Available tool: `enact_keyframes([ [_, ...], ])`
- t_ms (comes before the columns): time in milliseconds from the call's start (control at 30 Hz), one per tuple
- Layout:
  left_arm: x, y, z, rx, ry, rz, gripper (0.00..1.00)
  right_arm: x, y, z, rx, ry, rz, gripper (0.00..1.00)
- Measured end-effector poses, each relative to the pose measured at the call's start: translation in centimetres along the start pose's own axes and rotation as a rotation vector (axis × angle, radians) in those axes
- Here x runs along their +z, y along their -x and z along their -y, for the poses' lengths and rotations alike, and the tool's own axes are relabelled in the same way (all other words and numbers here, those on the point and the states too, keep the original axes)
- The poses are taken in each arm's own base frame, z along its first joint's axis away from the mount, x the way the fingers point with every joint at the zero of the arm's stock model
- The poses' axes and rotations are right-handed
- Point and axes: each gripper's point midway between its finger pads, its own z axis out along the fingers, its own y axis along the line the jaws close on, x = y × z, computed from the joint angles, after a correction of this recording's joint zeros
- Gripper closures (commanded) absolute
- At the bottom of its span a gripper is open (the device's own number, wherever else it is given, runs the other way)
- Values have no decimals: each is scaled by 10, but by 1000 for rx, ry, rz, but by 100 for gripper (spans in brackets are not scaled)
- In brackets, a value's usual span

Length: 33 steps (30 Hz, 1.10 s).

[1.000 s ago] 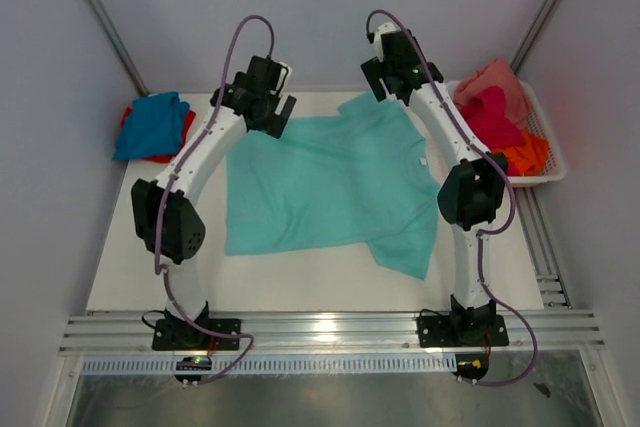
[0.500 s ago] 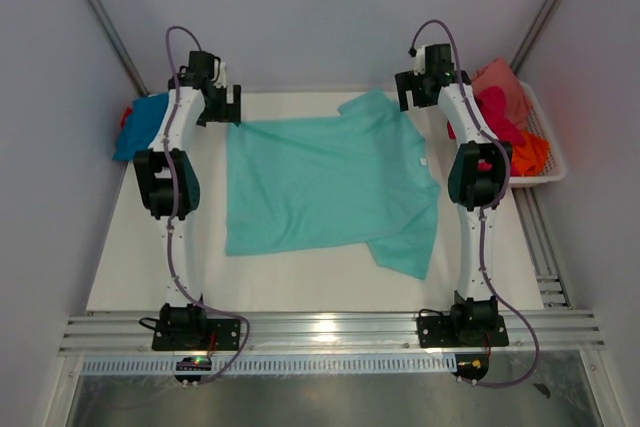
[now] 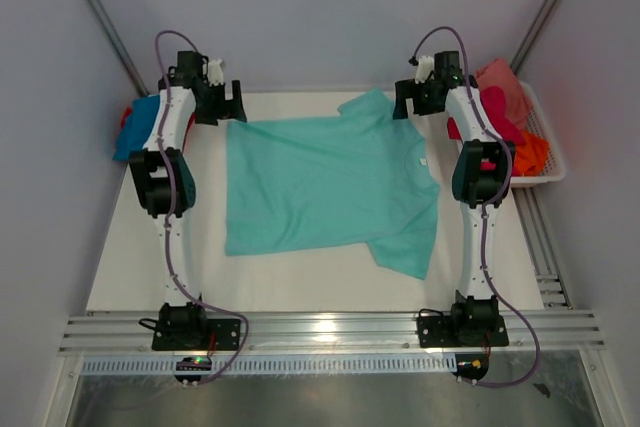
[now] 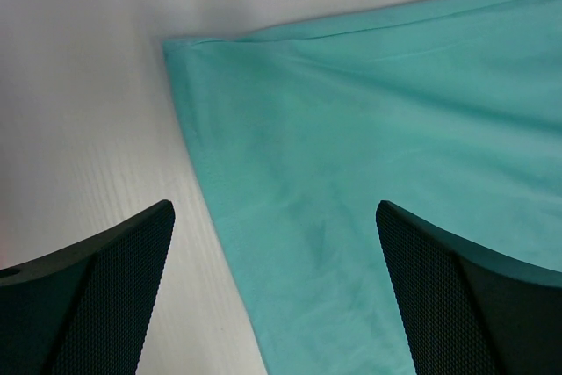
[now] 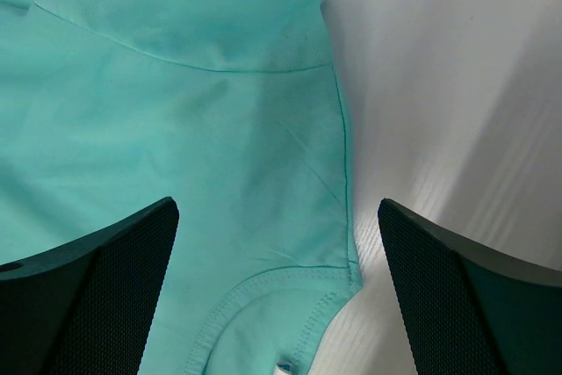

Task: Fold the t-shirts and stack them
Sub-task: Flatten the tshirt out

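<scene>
A large mint-teal t-shirt (image 3: 330,182) lies spread flat on the white table (image 3: 160,277). My left gripper (image 3: 228,105) hovers open over the shirt's far left corner (image 4: 189,50); the cloth's (image 4: 369,155) left edge runs between its fingers (image 4: 97,296), with bare table beside it. My right gripper (image 3: 412,102) hovers open over the shoulder and neckline by the far right edge (image 5: 263,296); the teal cloth (image 5: 193,129) lies under it. Neither gripper holds anything. A blue tee (image 3: 145,122) on a red one lies at the far left. Magenta, orange and salmon tees (image 3: 495,107) fill the basket.
A white mesh basket (image 3: 550,162) stands at the far right beside the right arm. Grey walls close in on three sides. A metal rail (image 3: 330,332) with the arm bases runs along the near edge.
Both arms have swung outward, away from each other, from leaning in over the shirt to pointing nearly straight toward the far edge. The left gripper now sits at the shirt's far left corner, the right at the far shoulder.
</scene>
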Motion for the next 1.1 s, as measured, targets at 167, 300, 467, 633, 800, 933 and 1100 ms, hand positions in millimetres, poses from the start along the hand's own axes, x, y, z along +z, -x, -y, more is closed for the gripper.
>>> enact_keyframes([
  [167,11,-1,-28,-34,26,8,1,2,3,0,1,4,13,1],
  [300,21,-1,-39,-84,5,17,1,7,9,2,12,-3,42,1],
  [467,24,1,-52,-137,-26,37,1,23,14,10,41,-21,76,1],
  [633,22,7,-59,-145,-50,65,1,36,8,16,80,-38,77,1],
  [800,32,7,-57,-143,-83,72,1,43,13,21,112,-42,105,1],
  [933,48,0,-59,-166,-105,57,1,44,19,30,149,-49,138,1],
  [1100,64,-6,-59,-200,-138,51,1,45,28,35,187,-30,184,1],
])
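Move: The t-shirt's far-left corner lies about 8 cm ahead of the open left hand, 3 cm to its left and 11 cm below; the folded stack is some 22 cm left and 6 cm ahead. From the open right hand, the flap corner at the t-shirt's far-right end is roughly 14 cm ahead, 9 cm left and 8 cm below, with the basket about 26 cm right, level with it. Both stay open: left sinks about 7 cm, forward-left towards its corner; right reaches 6 cm forward towards the flap. ##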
